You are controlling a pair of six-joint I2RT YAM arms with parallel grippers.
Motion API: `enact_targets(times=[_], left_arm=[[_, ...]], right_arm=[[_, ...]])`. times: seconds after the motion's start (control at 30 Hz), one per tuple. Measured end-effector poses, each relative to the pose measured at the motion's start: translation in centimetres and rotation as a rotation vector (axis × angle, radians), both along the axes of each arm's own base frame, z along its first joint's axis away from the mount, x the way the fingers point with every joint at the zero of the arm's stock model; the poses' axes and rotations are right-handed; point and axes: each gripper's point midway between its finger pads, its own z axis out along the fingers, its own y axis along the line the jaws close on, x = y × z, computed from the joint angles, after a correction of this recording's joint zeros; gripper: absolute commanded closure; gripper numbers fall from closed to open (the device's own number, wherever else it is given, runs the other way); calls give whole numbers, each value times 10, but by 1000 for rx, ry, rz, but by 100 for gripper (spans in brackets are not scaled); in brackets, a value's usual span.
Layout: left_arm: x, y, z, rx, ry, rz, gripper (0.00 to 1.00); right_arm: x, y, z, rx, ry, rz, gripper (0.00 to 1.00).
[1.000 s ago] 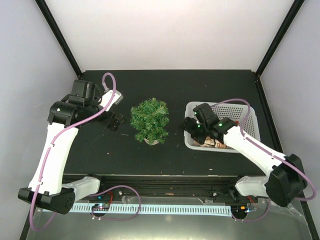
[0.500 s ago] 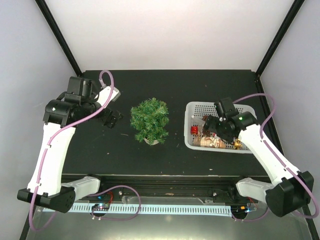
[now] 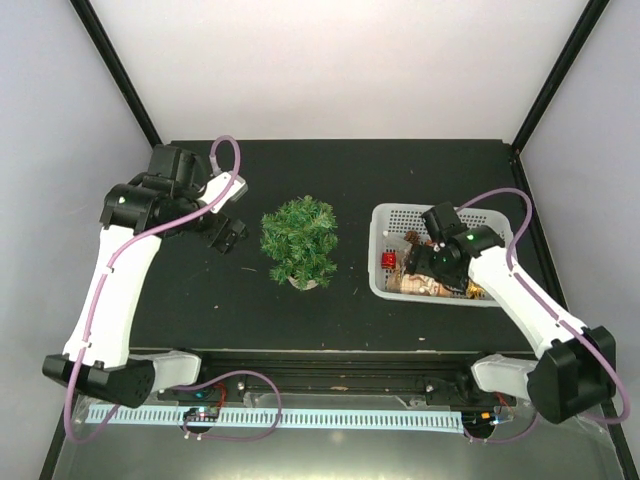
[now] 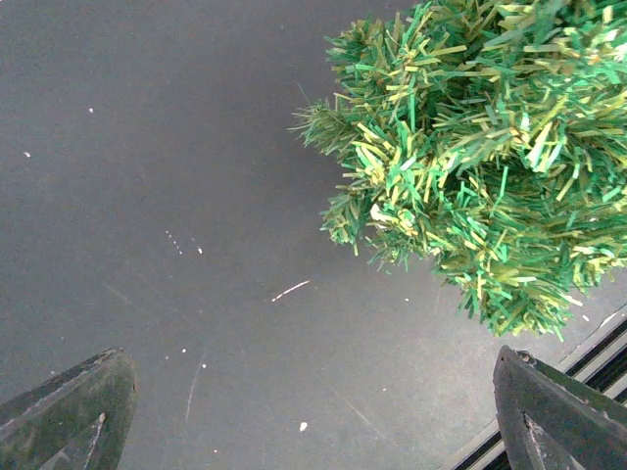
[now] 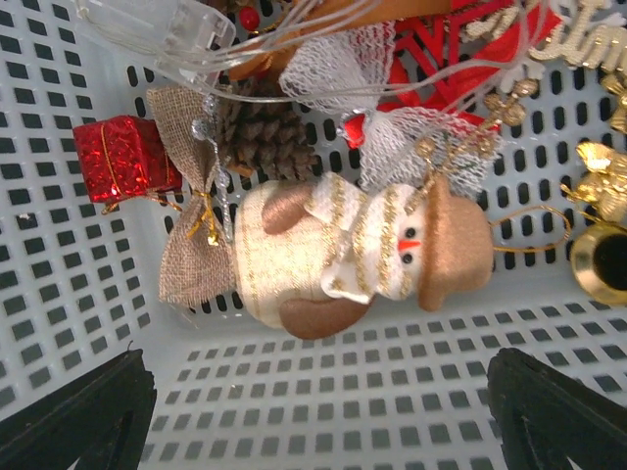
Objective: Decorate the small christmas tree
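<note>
The small christmas tree (image 3: 300, 240), bushy green on a whitish base, stands mid-table; its branches fill the upper right of the left wrist view (image 4: 490, 147). My left gripper (image 3: 228, 233) hovers just left of the tree, open and empty (image 4: 313, 421). My right gripper (image 3: 425, 258) hangs over the white basket (image 3: 500, 228), open with nothing between its fingers (image 5: 318, 411). Below it lie a snowman ornament (image 5: 362, 255), a red gift box (image 5: 122, 157), a burlap bow (image 5: 191, 235) and a pine cone (image 5: 265, 137).
The basket (image 5: 49, 245) also holds a gold bell (image 5: 602, 259), white net ribbons (image 5: 338, 64) and a clear light-string case (image 5: 167, 24). The red gift box (image 3: 389, 260) shows at the basket's left side. A metal rail (image 4: 607, 338) runs along the table's near edge.
My right gripper has moved right from the basket's left edge to over its middle and opened a little wider. The left arm shifted slightly, its gripper still beside the tree.
</note>
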Motion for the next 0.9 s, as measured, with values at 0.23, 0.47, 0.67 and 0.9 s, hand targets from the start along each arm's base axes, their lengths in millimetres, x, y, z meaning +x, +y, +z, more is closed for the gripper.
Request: enact_targets(times=[0.23, 0.47, 0.67, 0.9], left_arm=[[22, -2, -15, 15, -9, -3, 1], [49, 7, -17, -3, -42, 72, 1], [62, 17, -28, -27, -24, 136, 1], [70, 14, -32, -51, -12, 150, 1]], right_arm=[[15, 14, -21, 18, 50, 25, 7], [9, 19, -33, 28, 105, 68, 9], [-8, 16, -41, 34, 146, 87, 10], [-27, 12, -39, 52, 148, 97, 10]])
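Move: The snowman, lying in the basket, is about 9 cm below the open right hand, roughly 2 cm ahead and 2 cm to its right. The pinecone sits some 7 cm ahead and 3 cm to the hand's left, the red gift box about 7 cm ahead and 8 cm to the left. From the left hand the snowman is around 52 cm to the right, about level and 26 cm lower; the tree stands some 17 cm to its right, about 1 cm ahead and 15 cm lower. The right hand sinks about 4 cm into the basket on the snowman's near side, edging slightly forward and left at first and then drawing back some 4 cm towards the basket's near wall, while the wrist tips about 10 degrees so the still wide-open fingers point more nearly straight down. Meanwhile the empty left hand goes forward about 7 cm past the tree's left side, sinking some 3 cm and turning a little counter-clockwise with its fingers still open. ##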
